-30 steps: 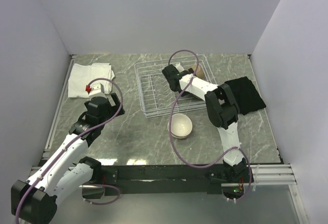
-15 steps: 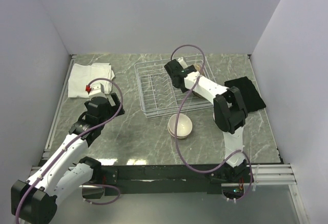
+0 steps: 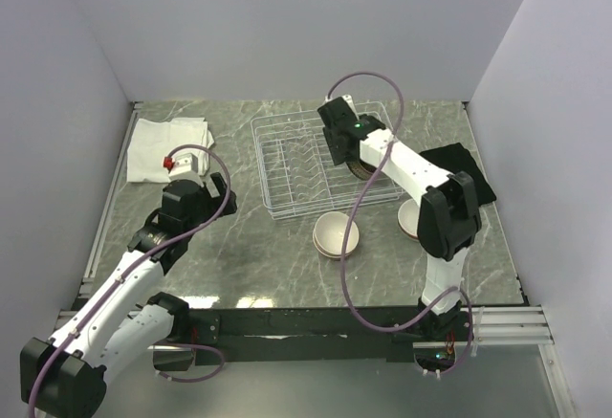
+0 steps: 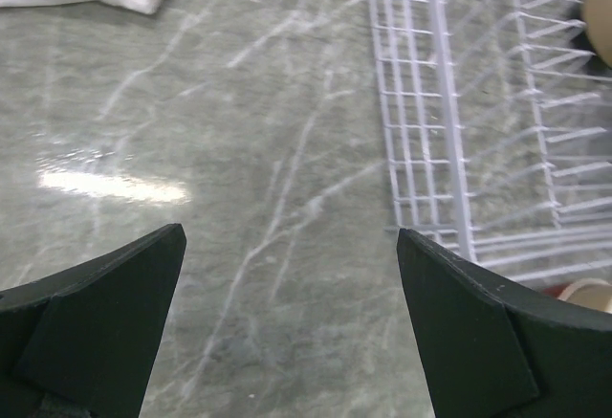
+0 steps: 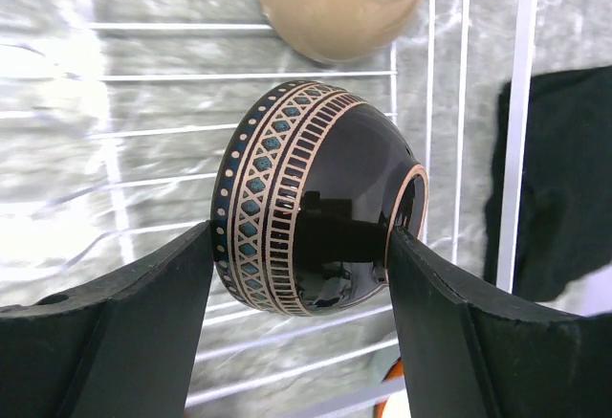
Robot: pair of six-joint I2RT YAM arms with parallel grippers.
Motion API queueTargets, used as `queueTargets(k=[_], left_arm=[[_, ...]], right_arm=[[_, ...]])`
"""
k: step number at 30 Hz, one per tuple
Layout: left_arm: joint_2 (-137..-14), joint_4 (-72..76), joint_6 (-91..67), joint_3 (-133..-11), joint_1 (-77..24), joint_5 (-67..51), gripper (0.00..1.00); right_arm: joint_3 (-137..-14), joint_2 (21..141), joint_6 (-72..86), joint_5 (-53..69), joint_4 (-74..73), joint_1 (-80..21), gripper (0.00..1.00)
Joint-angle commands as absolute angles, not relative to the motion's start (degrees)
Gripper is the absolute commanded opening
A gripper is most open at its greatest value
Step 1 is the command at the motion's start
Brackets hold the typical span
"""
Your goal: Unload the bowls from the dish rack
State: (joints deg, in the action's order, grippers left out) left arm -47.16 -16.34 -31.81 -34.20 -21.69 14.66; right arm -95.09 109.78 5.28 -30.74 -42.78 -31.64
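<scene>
My right gripper (image 5: 298,236) is shut on a glossy dark patterned bowl (image 5: 306,217), one finger on its banded rim and the other on its foot. It holds the bowl on edge over the right part of the white wire dish rack (image 3: 287,155). A tan bowl (image 5: 335,2) leans in the rack just beyond it. An orange bowl's edge (image 5: 392,399) shows below the fingers. A bowl with a cream inside (image 3: 336,234) stands on the table in front of the rack. Another bowl (image 3: 411,219) is partly hidden by the right arm. My left gripper (image 4: 287,322) hangs open over bare table, left of the rack (image 4: 449,102).
A folded white cloth (image 3: 167,148) lies at the back left. A black cloth (image 3: 459,174) lies right of the rack. White walls close in the marbled table (image 3: 249,246) on three sides. The right arm's purple cable loops above the rack.
My right arm has swung its elbow to the right, uncovering a bowl near the black cloth. Its gripper shifted right over the rack and closed on the patterned bowl. The left arm barely moved.
</scene>
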Motion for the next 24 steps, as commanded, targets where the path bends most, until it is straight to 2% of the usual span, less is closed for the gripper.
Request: queueTargets(k=[1, 12, 24], left_arm=[[-46.93, -11.34, -29.88, -36.12, -21.45, 7.13, 0.99], [-56.68, -3.0, -27.68, -44.81, -21.53, -7.55, 1.0], [-68.99, 6.76, -33.39, -52.73, -22.94, -20.56, 0.99]], right_arm=[[-96.68, 100.99, 8.26, -25.67, -40.87, -30.76, 0.15], [-91.85, 89.49, 13.79, -6.18, -34.99, -28.92, 0.15], [-81.75, 78.15, 21.35, 14.23, -23.21, -28.48, 0.15]])
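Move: The black bowl is already in the right gripper, lifted in the rack; it lies about 33 cm to the left gripper's right, 14 cm farther out and level in height, and the open left gripper is the mirror of that from the right hand. The tan bowl still in the rack stands roughly 10 cm ahead of the right hand, 5 cm to its right and 7 cm lower. The stacked bowls on the table sit about 21 cm back, 5 cm left and 10 cm below it. Keep the right fingers pinched on the black bowl and lift it about 12 cm up and away from the tan bowl, drawing it back and left over the rack, while rolling the hand some 40 degrees so its left side rises. Bring the left gripper, wide open, right towards the bowl, also rising and reaching a little forward, and swing its fingers clockwise. ##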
